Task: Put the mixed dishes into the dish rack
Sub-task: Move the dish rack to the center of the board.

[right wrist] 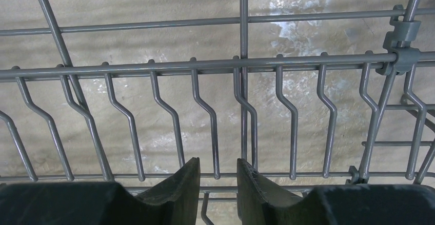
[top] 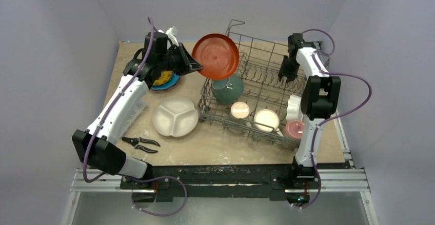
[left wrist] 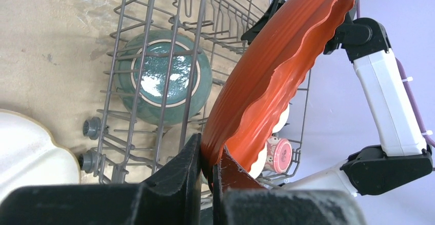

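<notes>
My left gripper (top: 194, 63) (left wrist: 210, 156) is shut on the rim of the orange plate (top: 216, 56) (left wrist: 277, 66). It holds the plate tilted in the air above the left end of the grey wire dish rack (top: 256, 76) (left wrist: 154, 9) (right wrist: 205, 66). In the rack lie a teal bowl (top: 228, 89) (left wrist: 164, 76), two cream mugs (top: 239, 110) (top: 266, 120) and a pink mug (top: 294, 128) (left wrist: 279, 155). My right gripper (top: 286, 76) (right wrist: 218, 166) hangs open and holds nothing, just above the rack's tines at the far right. A white divided plate (top: 175, 116) (left wrist: 25, 148) lies on the table left of the rack.
A stack of blue and yellow plates (top: 165, 79) sits partly hidden under my left arm at the back left. Black-handled pliers (top: 139, 143) lie near the front left. The rack's tall wire sides stand around the right gripper.
</notes>
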Robot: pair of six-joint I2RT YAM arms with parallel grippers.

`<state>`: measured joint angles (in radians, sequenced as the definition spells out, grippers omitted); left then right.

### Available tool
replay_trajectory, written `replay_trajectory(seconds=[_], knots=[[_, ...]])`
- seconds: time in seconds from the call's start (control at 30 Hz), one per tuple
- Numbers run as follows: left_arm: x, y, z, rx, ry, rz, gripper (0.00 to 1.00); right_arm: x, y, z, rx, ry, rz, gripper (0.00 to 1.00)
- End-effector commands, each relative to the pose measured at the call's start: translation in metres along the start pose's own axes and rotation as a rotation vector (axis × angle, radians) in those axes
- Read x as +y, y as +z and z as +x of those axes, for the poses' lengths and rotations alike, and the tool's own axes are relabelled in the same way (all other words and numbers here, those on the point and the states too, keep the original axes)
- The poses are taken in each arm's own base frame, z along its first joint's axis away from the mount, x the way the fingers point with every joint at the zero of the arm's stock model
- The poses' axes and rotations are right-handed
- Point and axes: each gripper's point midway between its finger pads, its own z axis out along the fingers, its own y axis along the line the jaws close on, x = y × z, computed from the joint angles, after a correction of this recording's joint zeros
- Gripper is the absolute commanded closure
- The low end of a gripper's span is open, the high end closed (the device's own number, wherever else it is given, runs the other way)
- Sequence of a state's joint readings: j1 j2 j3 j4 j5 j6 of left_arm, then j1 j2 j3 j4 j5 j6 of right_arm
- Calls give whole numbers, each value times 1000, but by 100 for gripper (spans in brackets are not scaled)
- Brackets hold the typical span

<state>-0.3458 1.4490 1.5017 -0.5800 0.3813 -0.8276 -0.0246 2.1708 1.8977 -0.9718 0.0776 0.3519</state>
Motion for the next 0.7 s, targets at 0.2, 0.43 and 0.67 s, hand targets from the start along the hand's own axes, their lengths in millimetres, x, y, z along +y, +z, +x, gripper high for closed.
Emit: replay_trajectory(seconds=[0.2,0.43,0.67], knots=[[-23,-37,-15,-82,66,27,100,19,24,-22,-43,7,-65,70],[-16,-42,-13,-85,63,-11,100,29,-11,-41,-108,19,-118,100],[-11,-48,-10,-94,70,-31,100,56,-92,-76,-224,158,-310,100]])
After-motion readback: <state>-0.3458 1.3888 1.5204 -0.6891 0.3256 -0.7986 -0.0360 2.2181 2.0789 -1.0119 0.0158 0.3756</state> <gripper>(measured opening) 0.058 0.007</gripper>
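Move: The dish rack's tine row lies right at the right hand's fingertips, hardly 1 cm ahead and some 2 cm below, not off to either side. Roughly level in height, the white cup stands about 13 cm back and 2 cm right, the pink cup 23 cm back and 1 cm right, the green bowl 6 cm back and 25 cm left. From the left hand the tine row is about 10 cm ahead, 37 cm right and 25 cm lower. Among the dish rack's tines the right hand slides forward about 2 cm, its part-open fingers shutting fully towards the end of that push. Then it lifts quickly some 3 cm up from the tine row and another centimetre forward, tilting slightly outward; no wire is seen held. The left hand keeps its pinch on the red plate and eases back and left roughly 2.5 cm. ##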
